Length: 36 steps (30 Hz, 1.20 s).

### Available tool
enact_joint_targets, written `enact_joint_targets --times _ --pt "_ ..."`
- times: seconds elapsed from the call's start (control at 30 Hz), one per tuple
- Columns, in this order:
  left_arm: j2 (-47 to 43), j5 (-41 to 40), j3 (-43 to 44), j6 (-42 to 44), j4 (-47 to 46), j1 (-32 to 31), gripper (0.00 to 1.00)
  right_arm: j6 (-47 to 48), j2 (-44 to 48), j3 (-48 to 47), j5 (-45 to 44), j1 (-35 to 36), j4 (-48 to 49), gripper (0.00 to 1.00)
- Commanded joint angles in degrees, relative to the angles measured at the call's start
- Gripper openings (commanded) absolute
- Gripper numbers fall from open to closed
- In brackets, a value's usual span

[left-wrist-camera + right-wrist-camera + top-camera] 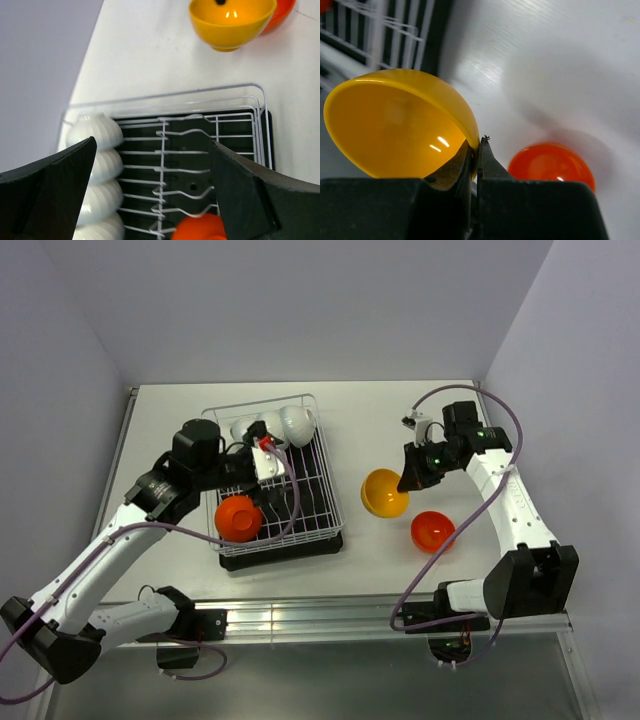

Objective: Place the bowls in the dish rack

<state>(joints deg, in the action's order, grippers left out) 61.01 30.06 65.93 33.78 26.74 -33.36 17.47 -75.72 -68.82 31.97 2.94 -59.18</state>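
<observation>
The white wire dish rack (318, 472) on its black tray holds several white bowls (278, 425) on edge at the back and a red-orange bowl (238, 517) at the front. My left gripper (262, 462) hovers open over the rack; in the left wrist view the left gripper (152, 190) has nothing between its fingers, with the white bowls (97, 165) and the red-orange bowl (200, 227) below. My right gripper (476, 150) is shut on the rim of the tilted yellow bowl (395, 125) (384, 492), right of the rack. Another red-orange bowl (432, 530) sits on the table.
The white table (400, 420) is walled on the left, back and right. An aluminium rail (320, 618) runs along the near edge by the arm bases. The rack's corner (385, 35) lies just beyond the yellow bowl in the right wrist view.
</observation>
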Motion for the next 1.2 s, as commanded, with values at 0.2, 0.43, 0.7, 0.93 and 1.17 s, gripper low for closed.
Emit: enact_joint_targets --times 0.2,0.43,0.7,0.93,1.17 --pt "-7.0 1.4 -7.6 29.9 -13.3 -8.6 1.0 0.4 3.0 -7.6 23.8 -0.4 -7.3 0.0" --pt "-7.8 3.8 -11.3 43.6 -14.4 -16.6 1.0 4.3 -1.4 -7.7 32.2 0.2 -13.0 0.0" --pt "-6.4 3.3 -13.9 57.4 -11.7 -23.3 1.0 7.9 -5.7 -6.3 36.3 4.2 -17.5 0.0" --pt "-6.1 -1.6 -16.8 61.9 -15.1 -28.4 1.0 1.1 -6.5 -3.8 32.6 10.4 -12.4 0.0" --pt "-5.3 -3.6 -17.9 64.0 -14.9 -30.4 0.99 -0.3 -7.9 -3.7 30.5 14.5 -11.1 0.0"
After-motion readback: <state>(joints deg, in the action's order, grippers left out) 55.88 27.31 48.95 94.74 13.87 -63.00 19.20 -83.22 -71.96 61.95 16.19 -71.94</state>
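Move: The yellow bowl, pinched by the right fingers, is some 22 cm right of the left gripper, level with it fore and aft and about 15 cm lower. From the left gripper, the dish rack's near right corner is 5 cm back, 13 cm right and 21 cm down; the racked red bowl is 2 cm back, 8 cm left and 25 cm down. The left gripper is about 26 cm left of the right one, 1 cm back and 13 cm higher; the loose red bowl is 4 cm back, 8 cm right and 14 cm below the right one. Bring the wide-open left gripper back about 12 cm and right towards the yellow bowl, sinking late, rolling it some 70 degrees clockwise, seen along its fingers, until they point right. Keep the right pinch on the bowl's rim and carry it left about 11 cm and back towards the rack's near right corner, rising first, then easing down, swinging the fingers to point mostly left. ##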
